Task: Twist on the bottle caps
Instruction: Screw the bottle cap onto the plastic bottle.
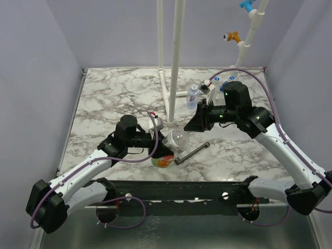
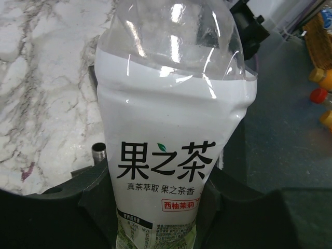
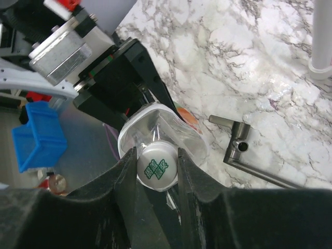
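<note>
A clear bottle [image 1: 176, 139] with a white, green and orange label is held tilted above the table's near middle, its neck toward the right arm. My left gripper [image 1: 158, 148] is shut on its lower body; in the left wrist view the bottle [image 2: 171, 104] fills the frame and the left gripper [image 2: 158, 199] clamps the label from both sides. A white bottle cap [image 3: 157, 165] with green print sits on the neck. My right gripper [image 3: 156, 151] has both fingers against the cap's sides, and it meets the bottle's top in the top view [image 1: 194, 123].
A grey T-shaped metal tool [image 1: 193, 152] lies on the marble just right of the held bottle, the same tool [image 3: 244, 150] showing in the right wrist view. White pipes [image 1: 175, 57] stand at the back centre. More small bottles [image 1: 193, 95] stand at the back right.
</note>
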Controlling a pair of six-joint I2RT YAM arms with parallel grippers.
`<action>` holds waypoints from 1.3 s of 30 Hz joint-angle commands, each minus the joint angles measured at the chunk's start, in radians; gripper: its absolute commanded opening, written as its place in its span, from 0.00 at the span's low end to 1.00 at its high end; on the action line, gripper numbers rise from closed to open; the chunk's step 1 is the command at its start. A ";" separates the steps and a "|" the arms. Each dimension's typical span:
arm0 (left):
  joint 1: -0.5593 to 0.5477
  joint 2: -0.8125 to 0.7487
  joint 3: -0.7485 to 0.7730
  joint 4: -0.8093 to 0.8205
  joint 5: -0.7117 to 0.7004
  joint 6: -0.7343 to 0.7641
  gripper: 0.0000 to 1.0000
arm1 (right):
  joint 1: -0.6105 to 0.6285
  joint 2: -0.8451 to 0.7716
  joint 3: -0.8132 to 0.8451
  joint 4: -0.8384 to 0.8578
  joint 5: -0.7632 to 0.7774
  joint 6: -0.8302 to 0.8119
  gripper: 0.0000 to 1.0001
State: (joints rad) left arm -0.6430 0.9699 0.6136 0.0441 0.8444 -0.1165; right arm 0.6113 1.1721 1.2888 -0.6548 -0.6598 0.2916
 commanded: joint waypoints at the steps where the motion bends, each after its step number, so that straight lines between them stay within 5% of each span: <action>1: -0.008 -0.039 0.044 0.056 -0.285 0.016 0.00 | 0.008 0.042 -0.003 -0.061 0.068 0.150 0.19; 8: -0.121 -0.097 0.062 0.055 -0.713 0.171 0.00 | 0.008 0.099 -0.037 -0.063 0.134 0.372 0.16; 14: -0.335 -0.049 0.082 0.097 -1.138 0.328 0.00 | 0.008 0.117 -0.102 -0.001 0.190 0.543 0.12; 19: -0.418 0.005 0.072 0.168 -1.302 0.377 0.00 | 0.010 0.102 -0.131 0.041 0.237 0.618 0.10; 26: -0.420 -0.014 0.048 0.143 -1.205 0.379 0.00 | 0.010 0.067 -0.104 0.034 0.321 0.626 0.24; 36: -0.398 -0.043 0.049 -0.027 -0.915 0.316 0.00 | 0.010 0.032 0.051 -0.040 0.435 0.490 0.83; 39: -0.368 -0.054 0.043 -0.035 -0.833 0.287 0.00 | 0.010 0.008 0.068 -0.039 0.450 0.451 0.92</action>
State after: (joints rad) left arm -1.0443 0.9367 0.6361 0.0242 -0.1684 0.2218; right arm 0.6167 1.2228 1.3117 -0.6525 -0.2646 0.8234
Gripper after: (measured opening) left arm 0.487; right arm 0.892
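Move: The white cap is already between the right fingers, on the neck of the clear bottle that the left hand grips; the bottle's body lies some 3 cm back, 7 cm left and 8 cm below the right hand. From the left hand the cap is about 4 cm ahead, 9 cm right and 10 cm up. The metal tap lies on the table about 8 cm ahead of the right hand, level sideways, 29 cm below. Both hands swing 6 cm forward and down, counter-twisting cap against bottle about 45 degrees each; right opens and rises. ##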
